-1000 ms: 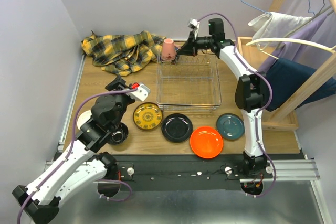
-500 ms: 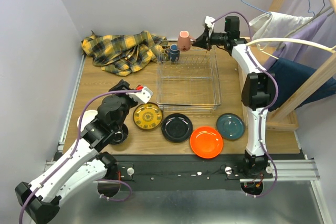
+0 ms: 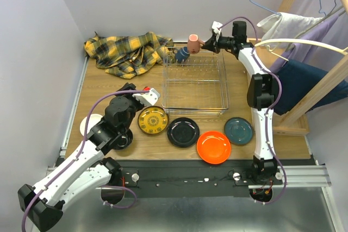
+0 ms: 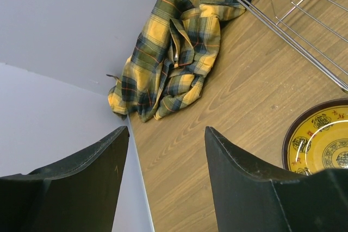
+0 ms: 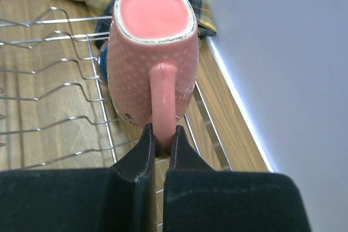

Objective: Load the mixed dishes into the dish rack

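Observation:
My right gripper (image 3: 204, 43) is shut on the handle of a pink dotted cup (image 3: 193, 40) and holds it in the air over the back edge of the silver wire dish rack (image 3: 196, 85). In the right wrist view the fingers (image 5: 147, 145) pinch the handle below the cup (image 5: 152, 52). A blue cup (image 3: 182, 54) leans in the rack's back left corner. Yellow patterned (image 3: 153, 120), black (image 3: 182, 132), orange (image 3: 213, 146) and teal (image 3: 238, 131) plates lie in front of the rack. My left gripper (image 3: 128, 89) is open and empty (image 4: 166, 134) over bare wood left of the yellow plate (image 4: 321, 145).
A yellow plaid cloth (image 3: 128, 51) lies bunched at the back left. A black bowl (image 3: 122, 138) and a pale bowl (image 3: 88, 124) sit under my left arm. A wooden frame with hangers and clothes (image 3: 304, 52) stands to the right. The wall (image 5: 283, 52) is close behind the rack.
My right gripper has moved the pink cup down and to the right, off the blue cup, which now leans in the rack. The left arm has shifted slightly.

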Controlling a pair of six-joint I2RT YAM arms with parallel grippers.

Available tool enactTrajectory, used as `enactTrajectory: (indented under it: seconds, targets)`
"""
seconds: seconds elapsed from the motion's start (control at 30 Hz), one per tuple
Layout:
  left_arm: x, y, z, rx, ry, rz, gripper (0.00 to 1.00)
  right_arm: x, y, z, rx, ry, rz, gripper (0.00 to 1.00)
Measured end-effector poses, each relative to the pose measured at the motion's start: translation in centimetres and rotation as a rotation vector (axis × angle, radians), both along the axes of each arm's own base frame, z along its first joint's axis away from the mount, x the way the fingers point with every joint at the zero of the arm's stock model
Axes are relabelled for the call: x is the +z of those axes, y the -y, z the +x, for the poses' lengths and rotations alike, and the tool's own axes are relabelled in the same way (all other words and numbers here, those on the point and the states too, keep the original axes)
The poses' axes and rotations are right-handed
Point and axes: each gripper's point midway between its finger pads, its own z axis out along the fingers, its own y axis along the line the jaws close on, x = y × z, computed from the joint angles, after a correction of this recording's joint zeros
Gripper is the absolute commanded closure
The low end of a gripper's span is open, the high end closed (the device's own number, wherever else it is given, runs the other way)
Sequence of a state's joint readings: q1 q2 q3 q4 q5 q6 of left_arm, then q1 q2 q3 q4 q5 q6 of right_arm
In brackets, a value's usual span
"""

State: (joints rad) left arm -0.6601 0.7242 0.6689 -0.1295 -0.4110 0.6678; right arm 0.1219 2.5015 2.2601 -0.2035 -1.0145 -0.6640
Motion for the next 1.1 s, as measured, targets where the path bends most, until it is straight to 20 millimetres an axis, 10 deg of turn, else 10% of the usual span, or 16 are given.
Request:
enactTrajectory:
  seconds: [0.57,1.1]
  targets:
    - [-1.6,0.4,0.5,0.003,-0.024,0.006,0.32,-0.4,0.7,0.6,-0.014,0.013,0.002,1.0]
    - [-2.6,-0.2,0.1,0.018,-0.029,-0.005,0.31,1.2,-7.2,-1.4,0.084,0.085,-0.017,0.99]
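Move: The right hand holds the pink mug upside down by its handle, the mug's body about 5 cm to its left and 1 cm ahead. The rack's back left corner lies roughly 17 cm left, level fore-and-aft and some 8 cm below; the blue mug stands about 9 cm left, 2 cm back and 9 cm below. From the idle left hand that corner is some 30 cm ahead, 13 cm right and 17 cm lower. Still pinching the pink mug's handle, the right hand first sinks and eases right by about 1 cm each, then swings left some 8 cm, rising about 2 cm and drawing slightly back, to bring the mug over the blue one by the rack's back left corner. It turns only about 5 degrees counter-clockwise. The empty, open left hand sinks about 2.5 cm, well clear of the dishes. ##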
